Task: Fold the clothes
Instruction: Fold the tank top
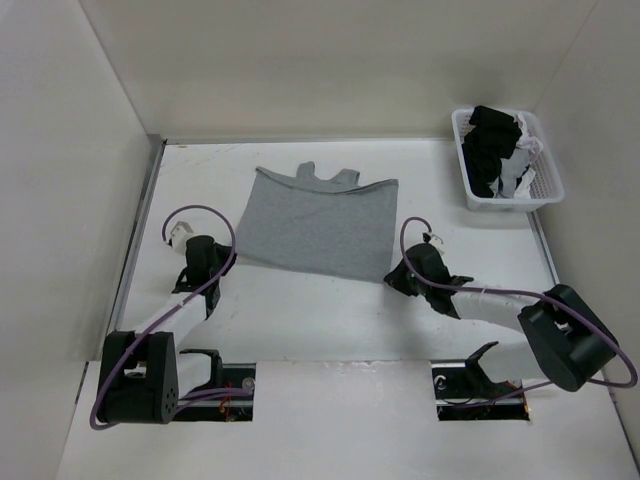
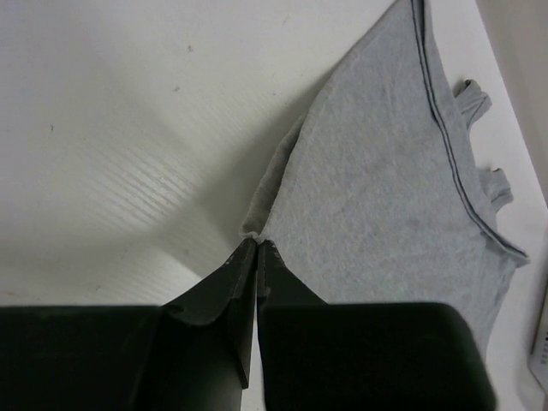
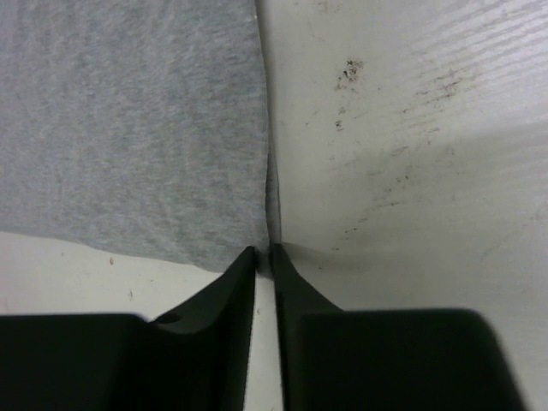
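The clothes (image 1: 315, 225), a heather-grey tank top, lie spread flat on the white table with the straps at the far side. My left gripper (image 1: 235, 254) is at the near left hem corner. In the left wrist view the left gripper (image 2: 257, 244) is shut on that corner of the clothes (image 2: 385, 214), and the fabric rises in a small ridge from the tips. My right gripper (image 1: 392, 275) is at the near right corner. In the right wrist view the right gripper (image 3: 264, 250) has its jaws almost together, pinching the side edge of the clothes (image 3: 128, 128).
A white basket (image 1: 510, 205) with black garments (image 1: 490, 145) and white cloth stands at the far right corner. White walls close in the table on the left, back and right. Purple cables loop over both arms.
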Motion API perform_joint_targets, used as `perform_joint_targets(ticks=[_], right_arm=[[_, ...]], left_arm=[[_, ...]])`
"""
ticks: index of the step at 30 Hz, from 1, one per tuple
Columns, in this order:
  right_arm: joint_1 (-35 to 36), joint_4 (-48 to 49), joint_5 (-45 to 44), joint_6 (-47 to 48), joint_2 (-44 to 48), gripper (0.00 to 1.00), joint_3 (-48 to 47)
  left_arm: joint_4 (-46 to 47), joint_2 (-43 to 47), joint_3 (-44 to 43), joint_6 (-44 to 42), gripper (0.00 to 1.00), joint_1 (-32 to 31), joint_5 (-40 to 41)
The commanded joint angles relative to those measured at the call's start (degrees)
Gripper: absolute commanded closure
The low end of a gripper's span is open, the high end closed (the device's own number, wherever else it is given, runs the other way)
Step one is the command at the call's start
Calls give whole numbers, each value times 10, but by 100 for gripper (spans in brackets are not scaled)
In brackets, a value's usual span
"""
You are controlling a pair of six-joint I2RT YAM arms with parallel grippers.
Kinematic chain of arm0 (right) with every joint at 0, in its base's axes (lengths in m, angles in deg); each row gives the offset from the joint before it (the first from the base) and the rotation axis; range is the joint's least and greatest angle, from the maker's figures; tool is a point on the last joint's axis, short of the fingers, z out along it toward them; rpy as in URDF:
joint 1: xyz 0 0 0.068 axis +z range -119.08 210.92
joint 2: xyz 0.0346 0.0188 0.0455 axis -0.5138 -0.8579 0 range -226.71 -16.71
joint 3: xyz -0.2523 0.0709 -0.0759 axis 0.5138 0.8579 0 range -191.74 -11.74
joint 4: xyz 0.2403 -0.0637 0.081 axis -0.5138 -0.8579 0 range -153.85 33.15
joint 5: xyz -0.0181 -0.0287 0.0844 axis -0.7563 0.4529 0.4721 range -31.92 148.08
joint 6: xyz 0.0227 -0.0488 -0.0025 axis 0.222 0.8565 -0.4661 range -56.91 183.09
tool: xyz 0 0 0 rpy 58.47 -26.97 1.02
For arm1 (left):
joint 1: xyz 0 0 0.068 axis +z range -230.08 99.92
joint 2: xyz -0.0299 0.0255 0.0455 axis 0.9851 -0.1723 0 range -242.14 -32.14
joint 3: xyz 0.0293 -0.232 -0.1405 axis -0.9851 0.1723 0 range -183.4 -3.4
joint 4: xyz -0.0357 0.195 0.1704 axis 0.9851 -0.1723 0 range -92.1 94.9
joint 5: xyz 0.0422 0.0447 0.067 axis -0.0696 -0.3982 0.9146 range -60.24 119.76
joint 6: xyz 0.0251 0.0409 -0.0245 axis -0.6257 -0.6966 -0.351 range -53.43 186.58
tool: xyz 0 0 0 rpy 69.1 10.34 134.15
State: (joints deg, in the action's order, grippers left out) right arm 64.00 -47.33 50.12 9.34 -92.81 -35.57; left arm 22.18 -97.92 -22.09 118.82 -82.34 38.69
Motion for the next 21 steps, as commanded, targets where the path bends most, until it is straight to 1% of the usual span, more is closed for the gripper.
perform_joint_targets(ticks=[1, 3, 4, 5, 7, 10, 13, 15, 17, 18, 21], right_arm=[[5, -2, -1, 4, -16, 86, -17], [6, 4, 7, 6, -11, 96, -18], [9, 10, 4, 6, 6, 99, -13], [13, 10, -3, 7, 34, 100, -6], [24, -13, -29, 13, 120, 100, 5], [53, -139, -77, 31, 284, 100, -19], [88, -281, -127, 59, 413, 100, -95], [120, -360, -165, 73, 464, 100, -162], [167, -417, -208, 82, 494, 100, -227], [188, -433, -223, 85, 501, 100, -253], [280, -475, -286, 92, 510, 100, -345]], left_arm=[[5, 10, 6, -4, 100, 2, -1], [4, 20, 5, -3, 100, 1, -5], [1, 31, 4, -1, 100, 1, -9], [-7, 49, 2, 2, 100, 3, -17], [-51, 109, -16, 7, 100, -1, -28], [-153, 235, -72, 1, 100, -19, -16], [-250, 342, -159, -22, 100, -39, 16], [-300, 385, -224, -43, 100, -52, 35], [-337, 411, -284, -57, 100, -63, 44], [-348, 417, -305, -62, 100, -66, 45], [-384, 432, -380, -73, 100, -70, 43]])
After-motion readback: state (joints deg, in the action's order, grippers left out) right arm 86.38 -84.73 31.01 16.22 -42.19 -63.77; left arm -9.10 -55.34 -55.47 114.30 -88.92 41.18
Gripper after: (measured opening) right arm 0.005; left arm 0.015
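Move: The left hand already pinches the tank top's left hem corner, held some 5 cm above the table; the garment's middle lies about 6 cm ahead and 19 cm to that hand's right. The right hand's nearly shut fingers straddle the right hem corner, right at their tips. From the right hand, the body's middle is roughly 14 cm ahead and 15 cm left, and the shoulder straps about 26 cm ahead and 14 cm left, all near table height. The right fingers finish closing on the tank top's right hem corner down at the table, while the left keeps its pinch on the left corner. After barely a pause both hands sweep quickly up together, the left about 36 cm and the right some 33 cm, drawing back roughly 10 cm towards the bases late in the rise as each hand tips its fingers upward by about 40 degrees and keeps hold of its corner. ##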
